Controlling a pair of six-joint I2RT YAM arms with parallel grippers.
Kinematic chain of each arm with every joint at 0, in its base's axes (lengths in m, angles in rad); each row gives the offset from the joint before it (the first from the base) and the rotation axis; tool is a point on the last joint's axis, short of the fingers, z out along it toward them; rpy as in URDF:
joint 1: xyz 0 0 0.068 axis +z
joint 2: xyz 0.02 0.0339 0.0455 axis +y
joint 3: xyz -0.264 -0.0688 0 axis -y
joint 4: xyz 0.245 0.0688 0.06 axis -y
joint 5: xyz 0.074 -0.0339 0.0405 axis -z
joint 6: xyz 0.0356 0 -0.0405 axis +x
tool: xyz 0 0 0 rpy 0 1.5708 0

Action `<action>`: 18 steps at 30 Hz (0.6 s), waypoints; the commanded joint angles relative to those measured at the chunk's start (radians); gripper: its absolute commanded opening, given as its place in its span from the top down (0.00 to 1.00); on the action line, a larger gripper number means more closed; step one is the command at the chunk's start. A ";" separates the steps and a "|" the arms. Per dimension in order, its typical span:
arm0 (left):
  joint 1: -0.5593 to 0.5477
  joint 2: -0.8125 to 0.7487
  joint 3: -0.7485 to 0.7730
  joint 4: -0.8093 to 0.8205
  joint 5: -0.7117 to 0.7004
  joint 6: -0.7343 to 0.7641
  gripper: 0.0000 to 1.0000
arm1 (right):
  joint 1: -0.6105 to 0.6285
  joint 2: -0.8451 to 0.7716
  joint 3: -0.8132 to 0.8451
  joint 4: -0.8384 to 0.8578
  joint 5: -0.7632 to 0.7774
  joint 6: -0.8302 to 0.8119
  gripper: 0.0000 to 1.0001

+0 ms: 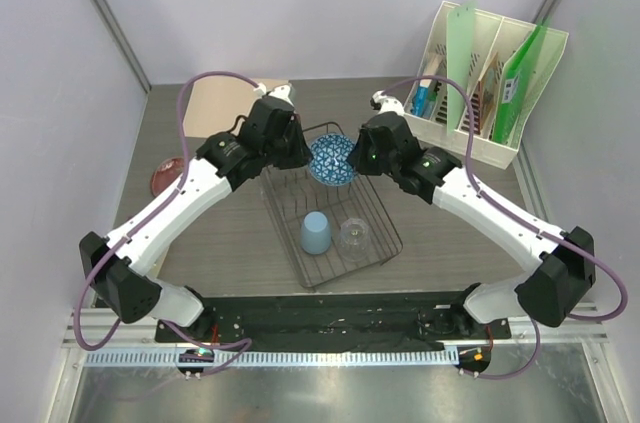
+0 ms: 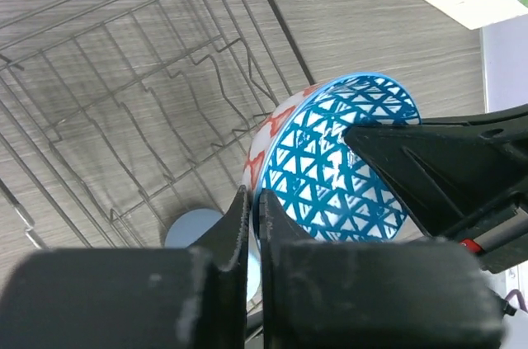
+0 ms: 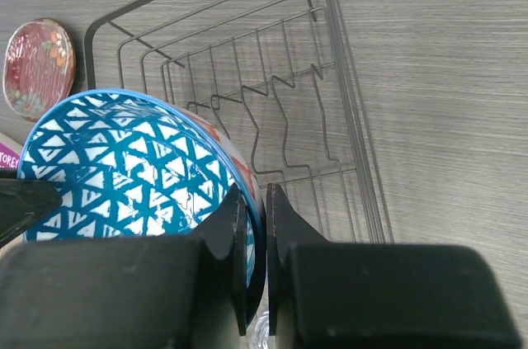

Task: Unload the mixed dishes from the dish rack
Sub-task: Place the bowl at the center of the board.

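The blue-and-white patterned bowl (image 1: 330,160) is tilted on edge over the far end of the dark wire dish rack (image 1: 372,205). My left gripper (image 1: 305,155) is shut on its left rim and my right gripper (image 1: 357,158) is shut on its right rim. The left wrist view shows the bowl (image 2: 330,159) in the gripper (image 2: 252,210), the right wrist view shows the bowl (image 3: 124,167) in the gripper (image 3: 256,213). The light blue cup (image 1: 316,233) and the clear glass tumbler (image 1: 353,236) stand upside down in the rack's near half. The dark red plate (image 1: 166,176) lies on the table at the left.
A white compartmented file holder (image 1: 490,83) with papers stands at the back right. A tan board (image 1: 220,103) lies at the back left. The rack's prongs (image 3: 272,110) stand under the bowl. Pale lavender walls close in both sides.
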 commanded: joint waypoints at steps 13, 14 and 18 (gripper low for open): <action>0.051 -0.178 -0.090 0.090 -0.363 -0.118 0.00 | -0.430 -0.370 -0.095 -0.219 0.151 0.137 0.99; 0.053 -0.206 -0.131 0.097 -0.370 -0.130 0.00 | -0.455 -0.391 -0.144 -0.224 0.149 0.154 0.99; 0.053 -0.252 -0.202 0.099 -0.376 -0.189 0.00 | -0.533 -0.427 -0.268 -0.230 0.134 0.227 0.99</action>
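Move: The bowl hangs by its rim between both hands, its middle about 5 cm to the right of the left hand and 5 cm to the left of the right hand. The open table beyond the dish rack is some 25 cm right of the right hand, 4 cm back and 22 below. From the right hand the rack's middle is 6 cm left, 4 back, 19 down; the white organizer 32 cm right, 20 ahead, 14 down. Spread the left fingers wide to let the bowl's rim go and back that gripper off about 8 cm to the left, rising a little. Keep the right fingers shut on the rim and swing the bowl quickly some 22 cm to the right, off the rack and over the open table, arching up and then dipping while the wrist turns about 40 degrees clockwise. ##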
